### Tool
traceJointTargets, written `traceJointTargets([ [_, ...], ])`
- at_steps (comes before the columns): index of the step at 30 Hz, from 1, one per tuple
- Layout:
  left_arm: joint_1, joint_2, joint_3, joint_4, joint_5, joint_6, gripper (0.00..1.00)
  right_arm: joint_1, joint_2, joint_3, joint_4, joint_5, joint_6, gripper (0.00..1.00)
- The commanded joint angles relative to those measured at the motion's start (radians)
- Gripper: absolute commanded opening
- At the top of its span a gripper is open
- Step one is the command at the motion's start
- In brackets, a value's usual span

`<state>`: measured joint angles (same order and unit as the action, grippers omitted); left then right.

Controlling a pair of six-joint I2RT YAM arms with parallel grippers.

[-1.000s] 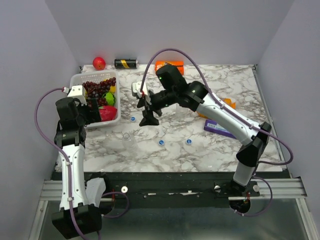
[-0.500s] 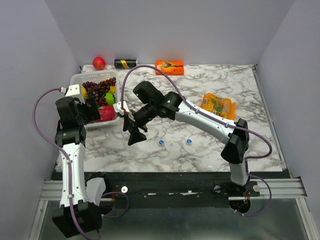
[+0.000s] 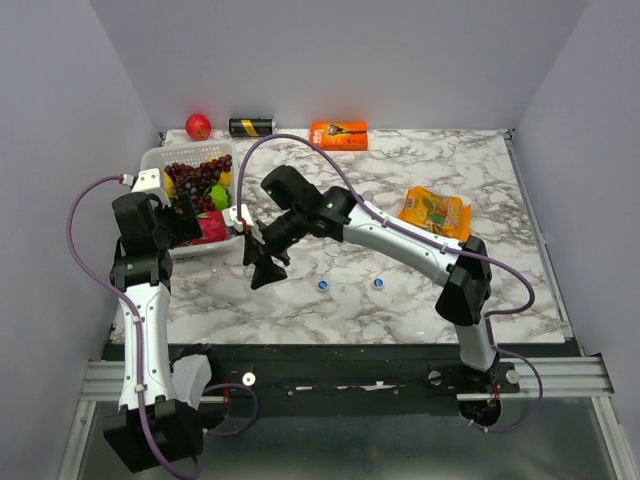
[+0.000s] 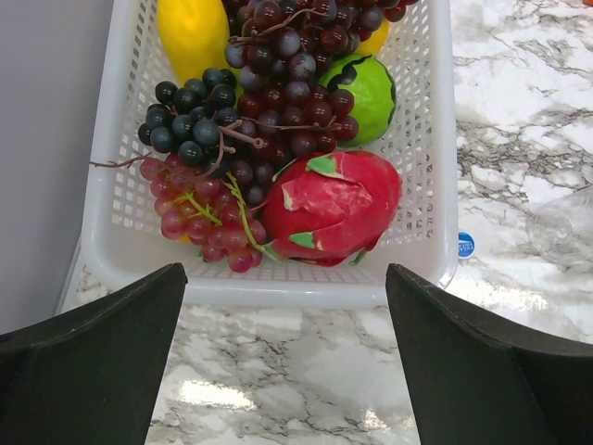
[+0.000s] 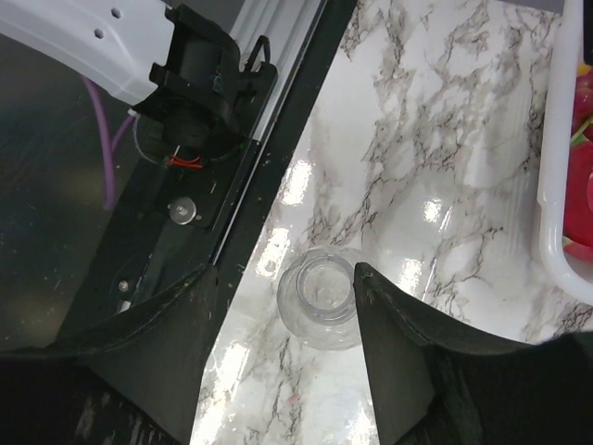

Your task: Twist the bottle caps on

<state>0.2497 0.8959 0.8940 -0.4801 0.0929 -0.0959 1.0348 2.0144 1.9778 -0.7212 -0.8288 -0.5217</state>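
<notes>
One clear bottle (image 5: pixel 320 298) stands upright on the marble with its mouth uncapped. My right gripper (image 5: pixel 285 278) hovers above it, open, one finger on each side in the wrist view; there the right finger is close to the neck and a gap remains on the left. From above, the right gripper (image 3: pixel 264 267) covers that bottle. Two blue bottle caps (image 3: pixel 323 285) (image 3: pixel 378 283) lie on the table to its right. A third cap (image 4: pixel 465 245) lies beside the basket, with the bottle (image 4: pixel 565 227) faint at the edge. My left gripper (image 4: pixel 285 278) hangs open and empty by the basket.
A white basket (image 3: pixel 160 157) of grapes and other fruit stands at the left, its near rim (image 4: pixel 278 289) just ahead of my left fingers. Along the back lie a red apple (image 3: pixel 198 126), a black can (image 3: pixel 252 127) and an orange box (image 3: pixel 338 134). A snack packet (image 3: pixel 435 212) lies right.
My right arm has swung left and toward the front edge, coming down over the bottle, and its jaws have narrowed. The left arm has stayed still.
</notes>
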Motion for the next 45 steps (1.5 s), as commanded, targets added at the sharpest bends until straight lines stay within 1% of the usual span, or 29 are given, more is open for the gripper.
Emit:
traceJointTargets([
  [1, 0.01, -0.005, 0.013, -0.006, 0.039, 0.015, 0.99, 0.01, 0.049, 0.01, 0.043, 0.023, 0.038, 0.66],
  [7, 0.008, -0.006, 0.01, -0.012, 0.041, 0.033, 0.99, 0.008, 0.069, 0.015, 0.075, 0.065, 0.063, 0.65],
  [11, 0.008, -0.005, 0.013, -0.009, 0.042, 0.035, 0.99, 0.008, 0.072, 0.012, 0.078, 0.082, 0.061, 0.61],
  [14, 0.008, -0.002, 0.01, -0.006, 0.053, 0.033, 0.99, 0.01, 0.07, 0.001, 0.082, 0.097, 0.054, 0.54],
  [15, 0.008, 0.0, 0.006, -0.006, 0.062, 0.035, 0.99, 0.008, 0.069, 0.0, 0.085, 0.102, 0.052, 0.46],
  [17, 0.01, 0.0, -0.001, -0.005, 0.106, 0.051, 0.99, 0.01, 0.064, -0.005, 0.083, 0.103, 0.051, 0.38],
  [18, 0.01, -0.002, -0.007, -0.003, 0.172, 0.073, 0.99, 0.01, 0.063, -0.007, 0.085, 0.108, 0.051, 0.31],
  [20, 0.008, 0.0, -0.029, 0.005, 0.237, 0.09, 0.99, 0.008, 0.055, -0.008, 0.083, 0.112, 0.049, 0.23],
  [21, 0.007, 0.001, -0.036, 0.008, 0.33, 0.09, 0.99, 0.008, 0.044, -0.004, 0.083, 0.125, 0.051, 0.15],
  [22, 0.008, 0.003, -0.043, 0.005, 0.379, 0.135, 0.99, 0.007, 0.035, 0.0, 0.083, 0.137, 0.054, 0.13],
  [25, 0.01, 0.0, -0.055, -0.023, 0.549, 0.203, 0.99, -0.021, -0.022, 0.026, 0.082, 0.16, 0.089, 0.06],
  [27, 0.008, -0.029, -0.06, -0.038, 0.614, 0.255, 0.99, -0.041, -0.063, 0.026, 0.077, 0.187, 0.097, 0.01],
  [28, 0.008, -0.044, -0.06, -0.054, 0.687, 0.283, 0.99, -0.06, -0.103, 0.021, 0.078, 0.2, 0.094, 0.01],
  [29, 0.01, -0.07, -0.064, -0.061, 0.721, 0.345, 0.99, -0.073, -0.126, 0.018, 0.077, 0.207, 0.085, 0.01],
  [31, 0.008, -0.092, -0.066, -0.109, 0.813, 0.422, 0.99, -0.108, -0.173, 0.019, 0.075, 0.229, 0.078, 0.01],
  [32, 0.007, -0.116, -0.075, -0.115, 0.897, 0.448, 0.99, -0.12, -0.183, 0.026, 0.075, 0.238, 0.081, 0.01],
  [33, 0.006, -0.127, -0.084, -0.112, 0.931, 0.475, 0.99, -0.134, -0.189, 0.038, 0.075, 0.246, 0.086, 0.01],
  [35, -0.013, -0.15, -0.121, -0.06, 1.01, 0.464, 0.99, -0.177, -0.195, 0.082, 0.074, 0.255, 0.101, 0.01],
  [36, -0.038, -0.155, -0.136, -0.025, 1.015, 0.412, 0.99, -0.189, -0.195, 0.099, 0.072, 0.255, 0.121, 0.01],
  [37, -0.07, -0.16, -0.151, 0.073, 0.998, 0.38, 0.99, -0.209, -0.195, 0.113, 0.071, 0.252, 0.126, 0.01],
  [38, -0.172, -0.163, -0.179, 0.125, 0.966, 0.345, 0.99, -0.217, -0.191, 0.143, 0.069, 0.247, 0.129, 0.01],
  [39, -0.228, -0.163, -0.188, 0.167, 0.881, 0.334, 0.99, -0.22, -0.189, 0.157, 0.065, 0.244, 0.127, 0.01],
  [40, -0.281, -0.158, -0.193, 0.216, 0.854, 0.34, 0.99, -0.225, -0.187, 0.173, 0.059, 0.237, 0.126, 0.01],
  [41, -0.359, -0.138, -0.198, 0.247, 0.832, 0.326, 0.99, -0.226, -0.186, 0.184, 0.054, 0.232, 0.127, 0.01],
  [42, -0.378, -0.126, -0.202, 0.285, 0.805, 0.302, 0.99, -0.228, -0.187, 0.199, 0.054, 0.221, 0.135, 0.01],
  [43, -0.386, -0.114, -0.208, 0.372, 0.785, 0.238, 0.99, -0.228, -0.19, 0.2, 0.049, 0.199, 0.138, 0.01],
  [45, -0.392, -0.075, -0.218, 0.435, 0.766, 0.206, 0.99, -0.226, -0.2, 0.194, 0.043, 0.163, 0.14, 0.01],
])
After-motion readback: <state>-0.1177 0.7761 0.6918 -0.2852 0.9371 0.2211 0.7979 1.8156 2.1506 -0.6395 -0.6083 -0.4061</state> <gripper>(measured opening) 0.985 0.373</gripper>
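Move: The front bottle stands upright just beyond the right gripper's open fingers, about 2 cm forward and 2 cm left, its middle some 9 cm below. From the right hand, the left cap lies 18 cm ahead and 1 cm left, the second bottle 22 cm ahead and 8 cm right. The left gripper's likely goal, the middle cap, lies 33 cm right, 7 cm back and 18 cm below; the front bottle is 19 cm to its right, 11 cm back. Ease the right gripper forward-left and down about 3 cm, close it on the upper part of the front bottle, then lift about 20 cm while carrying it forward and somewhat right, the fingers tipping up and turning clockwise. As that lift begins, swing the open left gripper some 22 cm right and a little back, turning about 70 degrees clockwise and levelling, towards the middle cap. ##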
